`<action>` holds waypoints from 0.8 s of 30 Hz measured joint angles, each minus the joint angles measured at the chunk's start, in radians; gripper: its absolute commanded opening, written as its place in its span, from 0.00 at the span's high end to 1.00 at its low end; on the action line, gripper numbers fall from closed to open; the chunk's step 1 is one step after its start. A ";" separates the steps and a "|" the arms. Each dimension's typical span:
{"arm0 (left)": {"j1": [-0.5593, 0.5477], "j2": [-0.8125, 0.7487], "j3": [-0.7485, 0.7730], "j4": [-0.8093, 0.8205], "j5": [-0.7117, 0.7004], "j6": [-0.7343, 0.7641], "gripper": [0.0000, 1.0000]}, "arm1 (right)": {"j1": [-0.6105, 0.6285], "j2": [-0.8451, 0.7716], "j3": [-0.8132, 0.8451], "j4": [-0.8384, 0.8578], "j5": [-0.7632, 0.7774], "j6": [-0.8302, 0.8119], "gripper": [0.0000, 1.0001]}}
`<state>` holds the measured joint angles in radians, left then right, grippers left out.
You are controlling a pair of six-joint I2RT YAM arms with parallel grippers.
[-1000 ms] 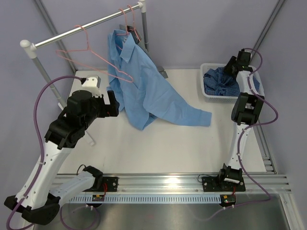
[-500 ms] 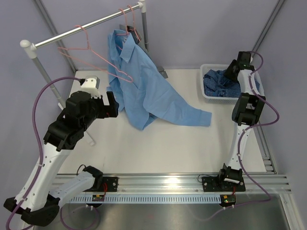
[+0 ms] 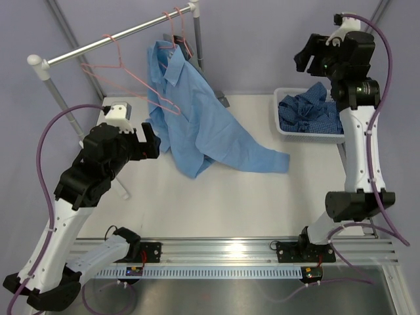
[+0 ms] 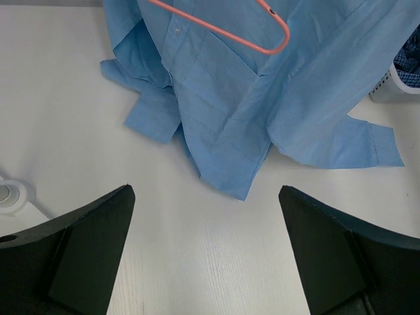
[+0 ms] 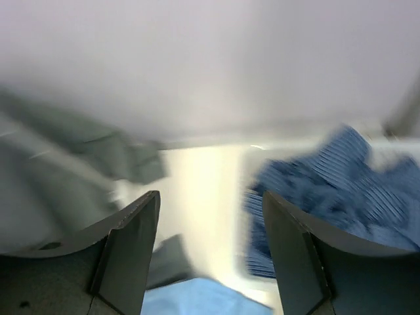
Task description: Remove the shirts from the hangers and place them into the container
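Observation:
A light blue shirt (image 3: 197, 125) hangs by its collar from a pink hanger (image 3: 177, 29) on the rail and trails down across the table, one sleeve stretched to the right. An empty hanger (image 3: 108, 65) hangs further left. My left gripper (image 3: 152, 141) stands open beside the shirt's left edge; in the left wrist view it (image 4: 205, 190) is over bare table just short of the shirt's hem (image 4: 230, 131), under a hanger (image 4: 262, 39). The dark blue checked shirt (image 3: 305, 111) lies bunched in the white container (image 3: 308, 134). My right gripper (image 3: 307, 59) is open and empty, high above it.
The clothes rail (image 3: 118, 39) crosses the back left on white and grey posts, with a rack foot (image 3: 223, 100) on the table behind the shirt. An aluminium track (image 3: 230, 249) runs along the near edge. The right wrist view is blurred, with the dark blue shirt (image 5: 328, 190) at its right.
My right arm has lifted from the container to high above it, its jaws widening and leaving the dark blue shirt inside. The left arm has shifted only slightly.

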<state>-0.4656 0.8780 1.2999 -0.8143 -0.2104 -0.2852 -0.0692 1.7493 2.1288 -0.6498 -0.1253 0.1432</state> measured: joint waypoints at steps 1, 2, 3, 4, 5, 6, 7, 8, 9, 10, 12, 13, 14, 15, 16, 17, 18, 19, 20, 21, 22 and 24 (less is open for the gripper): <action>0.000 0.000 0.004 0.001 -0.004 0.000 0.01 | 0.056 -0.075 -0.022 0.010 -0.021 -0.020 0.27; 0.000 0.001 0.008 0.000 -0.007 0.000 0.01 | 0.110 -0.137 -0.042 0.019 -0.040 -0.037 0.27; 0.000 0.001 0.010 0.000 -0.012 0.000 0.01 | 0.177 -0.195 -0.065 0.028 -0.071 -0.054 0.27; 0.000 0.001 0.011 0.000 -0.017 0.000 0.01 | 0.237 -0.238 -0.084 0.035 -0.100 -0.067 0.27; 0.000 0.001 0.011 0.000 -0.023 0.000 0.01 | 0.287 -0.275 -0.102 0.042 -0.128 -0.080 0.27; 0.000 0.001 0.011 0.000 -0.029 0.000 0.01 | 0.340 -0.303 -0.119 0.044 -0.151 -0.089 0.27; 0.000 0.001 0.011 0.000 -0.034 0.000 0.01 | 0.378 -0.317 -0.129 0.047 -0.171 -0.100 0.26; 0.000 0.001 0.011 0.000 -0.038 0.000 0.01 | 0.416 -0.324 -0.139 0.050 -0.183 -0.111 0.26; 0.000 0.001 0.011 0.000 -0.043 0.000 0.01 | 0.454 -0.323 -0.144 0.054 -0.193 -0.120 0.26; 0.000 0.001 0.011 0.000 -0.047 0.000 0.01 | 0.489 -0.317 -0.147 0.056 -0.203 -0.129 0.26; 0.000 -0.001 0.007 0.000 -0.053 0.000 0.01 | 0.556 -0.273 -0.149 0.056 -0.204 -0.146 0.26; 0.000 -0.003 0.003 0.000 -0.056 0.000 0.01 | 0.584 -0.245 -0.149 0.056 -0.201 -0.154 0.26; 0.000 -0.006 -0.004 0.000 -0.056 0.000 0.01 | 0.607 -0.215 -0.149 0.054 -0.200 -0.163 0.26; 0.000 -0.012 -0.014 0.000 -0.058 0.000 0.01 | 0.633 -0.180 -0.149 0.051 -0.193 -0.172 0.26; 0.000 -0.019 -0.022 -0.002 -0.060 0.000 0.01 | 0.653 -0.150 -0.149 0.050 -0.184 -0.180 0.26; 0.000 -0.023 -0.028 -0.001 -0.061 0.000 0.01 | 0.672 -0.120 -0.148 0.049 -0.177 -0.187 0.27; 0.000 -0.032 -0.037 -0.004 -0.063 0.000 0.01 | 0.691 -0.089 -0.148 0.047 -0.172 -0.193 0.27; 0.000 -0.039 -0.043 -0.004 -0.064 0.000 0.01 | 0.708 -0.064 -0.147 0.045 -0.166 -0.197 0.27; 0.000 -0.045 -0.047 -0.004 -0.065 0.000 0.01 | 0.722 -0.043 -0.146 0.044 -0.160 -0.201 0.27; 0.000 -0.052 -0.051 -0.004 -0.066 0.000 0.01 | 0.735 -0.024 -0.144 0.042 -0.153 -0.204 0.27; 0.000 -0.057 -0.052 -0.005 -0.066 0.000 0.01 | 0.746 -0.007 -0.138 0.039 -0.146 -0.207 0.27; 0.000 -0.069 -0.053 -0.004 -0.066 0.000 0.01 | 0.761 0.019 -0.117 0.035 -0.134 -0.212 0.28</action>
<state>-0.4656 0.8089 1.2472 -0.8181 -0.2760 -0.2852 0.6918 1.7687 2.0113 -0.6151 -0.2588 -0.0689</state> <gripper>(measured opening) 0.987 0.727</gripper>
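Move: The light blue shirt still hangs on its hanger, its collar about 47 cm to the right hand's left, level with it fore and aft and 2 cm lower. The empty hanger's lower tip is roughly 46 cm left, 14 cm back and 6 cm lower. The container with the dark blue shirt sits some 36 cm below the right hand, 3 cm ahead and 5 cm right. From the left hand the collar is about 25 cm ahead, 8 cm right and 5 cm higher. Towards the hanging light blue shirt the right hand swings fast, about 36 cm to the left and some 14 cm back, away from the container. It arcs up about 9 cm first, then sinks to end 5 cm below its start, turning about 55 degrees counter-clockwise, with its fingers staying open and empty. ##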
